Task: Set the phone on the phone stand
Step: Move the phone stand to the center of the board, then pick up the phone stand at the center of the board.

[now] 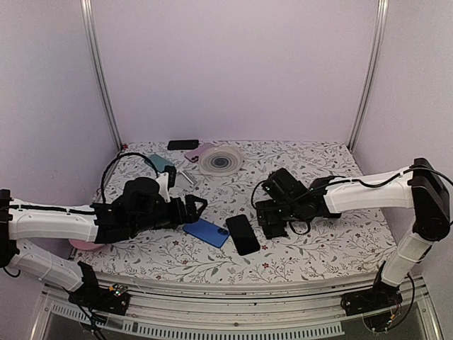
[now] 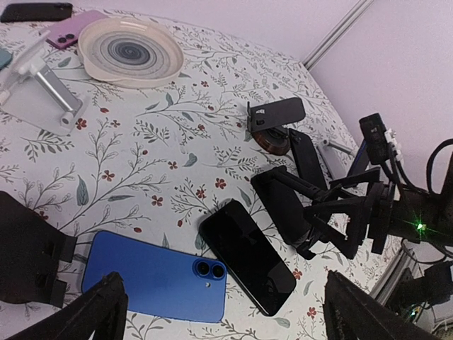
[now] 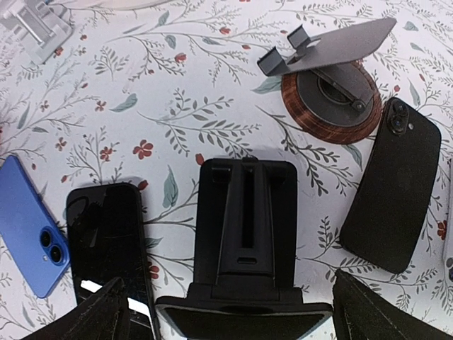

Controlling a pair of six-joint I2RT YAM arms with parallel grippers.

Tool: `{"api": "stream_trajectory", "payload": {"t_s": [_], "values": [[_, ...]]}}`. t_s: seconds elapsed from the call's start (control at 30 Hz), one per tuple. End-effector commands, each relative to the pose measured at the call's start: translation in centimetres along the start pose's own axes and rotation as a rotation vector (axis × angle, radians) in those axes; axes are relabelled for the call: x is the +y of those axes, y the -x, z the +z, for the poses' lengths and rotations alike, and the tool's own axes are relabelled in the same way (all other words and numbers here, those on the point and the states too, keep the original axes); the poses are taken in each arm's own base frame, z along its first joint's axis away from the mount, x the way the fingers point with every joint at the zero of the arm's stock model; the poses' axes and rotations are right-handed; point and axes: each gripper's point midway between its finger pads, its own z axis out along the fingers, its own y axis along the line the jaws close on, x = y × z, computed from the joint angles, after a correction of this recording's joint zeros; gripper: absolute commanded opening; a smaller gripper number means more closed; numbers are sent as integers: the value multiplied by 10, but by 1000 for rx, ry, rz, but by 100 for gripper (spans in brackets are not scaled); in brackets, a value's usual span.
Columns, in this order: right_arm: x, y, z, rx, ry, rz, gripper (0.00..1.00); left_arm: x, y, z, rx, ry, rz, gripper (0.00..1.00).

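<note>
A black phone [image 1: 243, 234] lies screen up on the flowered table, and a blue phone [image 1: 206, 232] lies face down just left of it. In the right wrist view a black phone stand [image 3: 244, 219] sits upright right of the black phone [image 3: 110, 241]. My right gripper [image 3: 233, 319] is open, its fingers [image 3: 99, 315] close beside the stand on both sides. My left gripper [image 2: 226, 319] is open and holds nothing, hovering just short of the blue phone [image 2: 152, 276] and the black phone [image 2: 248, 255]. From above, the right gripper [image 1: 272, 219] covers most of the stand.
A grey stand on a wooden disc [image 3: 329, 92] and another black phone [image 3: 393, 191], face down, lie beyond the black stand. At the back are a white plate [image 1: 220, 160], a silver stand [image 1: 185, 173], and pink [image 1: 198, 150], teal [image 1: 161, 163] and black [image 1: 182, 144] phones.
</note>
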Motion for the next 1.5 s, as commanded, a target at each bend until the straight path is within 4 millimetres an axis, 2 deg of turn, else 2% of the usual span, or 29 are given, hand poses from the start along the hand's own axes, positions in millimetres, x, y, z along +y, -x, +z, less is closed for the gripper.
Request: {"api": "stream_trajectory", "payload": {"t_s": [0.0, 0.2, 0.33, 0.63, 0.73, 0.8, 0.87, 0.93, 1.0, 1.1, 1.23, 1.47], "values": [[10, 30, -29, -81, 83, 31, 99, 4, 3, -2, -8, 3, -6, 97], [-2, 50, -54, -154, 82, 54, 99, 5, 2, -2, -8, 5, -8, 97], [-26, 66, -51, -165, 62, 80, 97, 3, 3, -1, -9, -1, -9, 97], [-65, 97, -13, -148, 59, 135, 82, 2, 5, -3, -14, -3, -8, 97], [-75, 106, 5, -139, 67, 175, 72, 2, 5, -2, -12, 0, -5, 97], [-79, 112, 17, -129, 71, 202, 64, 2, 6, -2, -11, 2, -1, 97], [-83, 116, 29, -125, 64, 224, 61, 2, 8, -3, -15, 2, -1, 97], [-86, 115, 41, -112, 56, 240, 60, 3, 8, -3, -17, 4, -1, 97], [-86, 130, 47, -128, 57, 255, 59, 4, 9, -4, -17, 6, -1, 97], [-87, 133, 60, -114, 58, 272, 54, 5, 10, -5, -21, 10, -2, 97], [-79, 134, 70, -98, 97, 277, 41, 7, 10, -6, -22, 13, -2, 97], [-83, 123, 78, -71, 71, 289, 39, 10, 11, -9, -29, 15, -6, 97]]}}
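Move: The right hand is open around the black phone stand it has just set down, whose middle lies some 3 cm below and 1 cm to its right. The round-based phone stand is about 14 cm ahead, 4 cm to the right and 3 cm down. One black phone lies 6 cm ahead and 10 cm right, another 4 cm back and 9 cm left, both 7 cm down. From the left hand the round-based stand is roughly 16 cm ahead, 26 cm right, 11 cm below. Leaving the black stand behind, the right hand lifts about 7 cm straight up, then sweeps some 15 cm forward and about 7 cm right, sinking again as it closes in on the tilted plate of the round-based stand and drifting slightly back left at the end. The fingers narrow from wide open to under half, and the wrist rolls left side up and turns about 10 degrees clockwise. The fingertips end close at the plate; contact can't be made out. ##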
